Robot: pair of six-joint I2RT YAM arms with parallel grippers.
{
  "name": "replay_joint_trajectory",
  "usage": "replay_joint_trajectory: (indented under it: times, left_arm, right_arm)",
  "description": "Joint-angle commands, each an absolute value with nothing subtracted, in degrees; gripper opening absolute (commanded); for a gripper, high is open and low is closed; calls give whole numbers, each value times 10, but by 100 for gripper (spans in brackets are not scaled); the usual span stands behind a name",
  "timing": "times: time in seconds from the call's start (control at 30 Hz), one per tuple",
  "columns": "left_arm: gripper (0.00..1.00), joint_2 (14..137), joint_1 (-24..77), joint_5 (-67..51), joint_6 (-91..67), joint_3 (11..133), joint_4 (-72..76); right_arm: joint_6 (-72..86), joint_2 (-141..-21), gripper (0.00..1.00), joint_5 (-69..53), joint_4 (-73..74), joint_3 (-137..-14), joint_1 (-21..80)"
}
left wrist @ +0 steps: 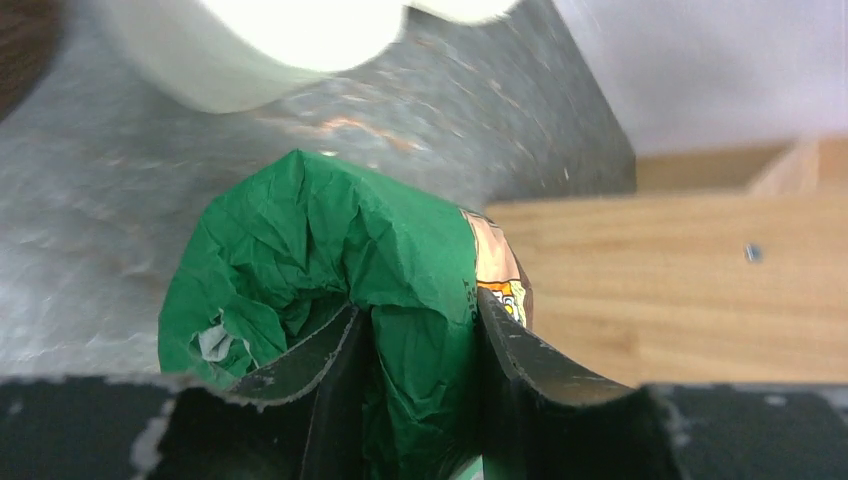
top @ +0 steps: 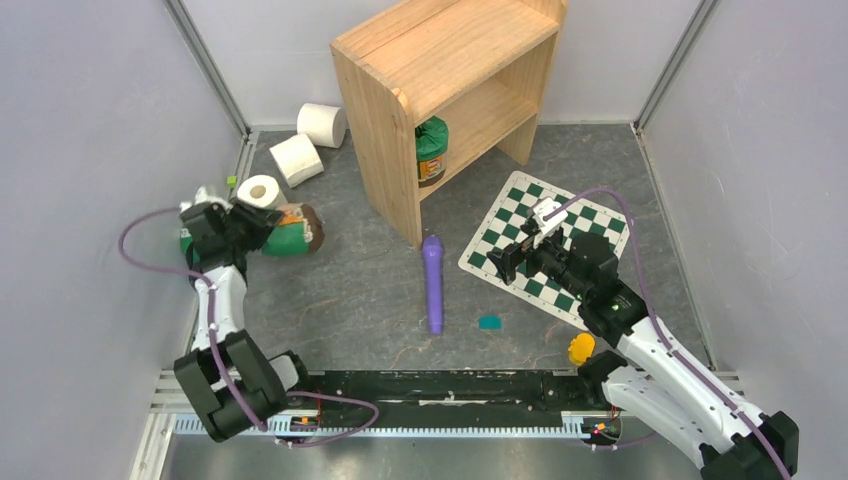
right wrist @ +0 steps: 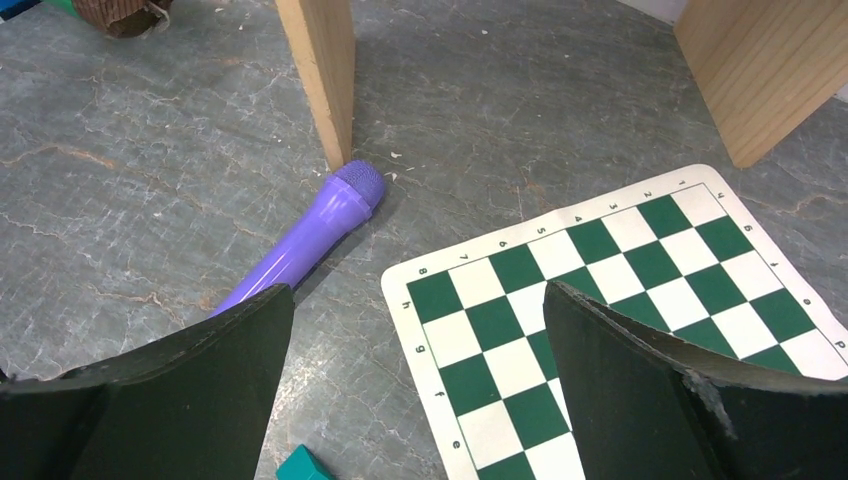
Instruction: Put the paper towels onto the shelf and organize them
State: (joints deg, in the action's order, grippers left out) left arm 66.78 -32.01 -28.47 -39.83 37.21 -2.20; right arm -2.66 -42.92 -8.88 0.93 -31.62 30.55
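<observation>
Three white paper towels lie on the floor at the back left: one [top: 322, 124] by the wall, one [top: 296, 159] in front of it, and one [top: 261, 190] standing on end beside my left gripper [top: 258, 228]. That gripper [left wrist: 418, 305] is shut on the crumpled green wrap of a lying paper towel roll. A roll's white side [left wrist: 270, 40] shows just beyond the green roll. The wooden shelf [top: 450, 70] stands at the back centre. My right gripper [top: 508, 262] [right wrist: 415, 300] hangs open and empty over the chessboard's edge.
A second green-wrapped roll [top: 431, 150] stands on the shelf's lower tier. A purple microphone-shaped stick [top: 433, 285] [right wrist: 310, 235] lies by the shelf's front panel [right wrist: 320, 70]. Right of the stick are the green-and-white chessboard [top: 560, 235] [right wrist: 620, 290] and a small teal block [top: 489, 322] [right wrist: 300, 467]. Walls close in on both sides.
</observation>
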Motion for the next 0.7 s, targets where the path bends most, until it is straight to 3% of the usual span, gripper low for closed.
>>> replay_joint_trajectory:
  times: [0.0, 0.3, 0.67]
  left_arm:
    - [27, 615, -203, -227, -240, 475, -156]
    - [25, 543, 49, -122, -119, 505, -320]
    - [25, 452, 305, -88, -73, 483, -327]
  right_arm:
    - [-36, -416, 98, -83, -5, -318, 307]
    - [-43, -421, 98, -115, -2, -330, 307]
    - [-45, -450, 98, -155, 43, -380, 308]
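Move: The left gripper already holds the green-and-brown paper towel pack, raised. The open right gripper, where the pack is headed, waits about 53 cm to its right, 10 cm back and some 5 cm higher. The upright white roll stands 6 cm ahead and 5 cm left, the purple microphone 39 cm right and 15 cm back, both lower. From the right gripper, the held pack lies about 49 cm left, 9 cm ahead and a little lower. Keep the left fingers clamped on the towel pack and sweep it quickly to the right, about 23 cm, towards the waiting right gripper. Lift some 5 cm early on, then draw back about 10 cm towards the base as the sweep continues, turning the hand about 50 degrees clockwise and rolling its left side up. ##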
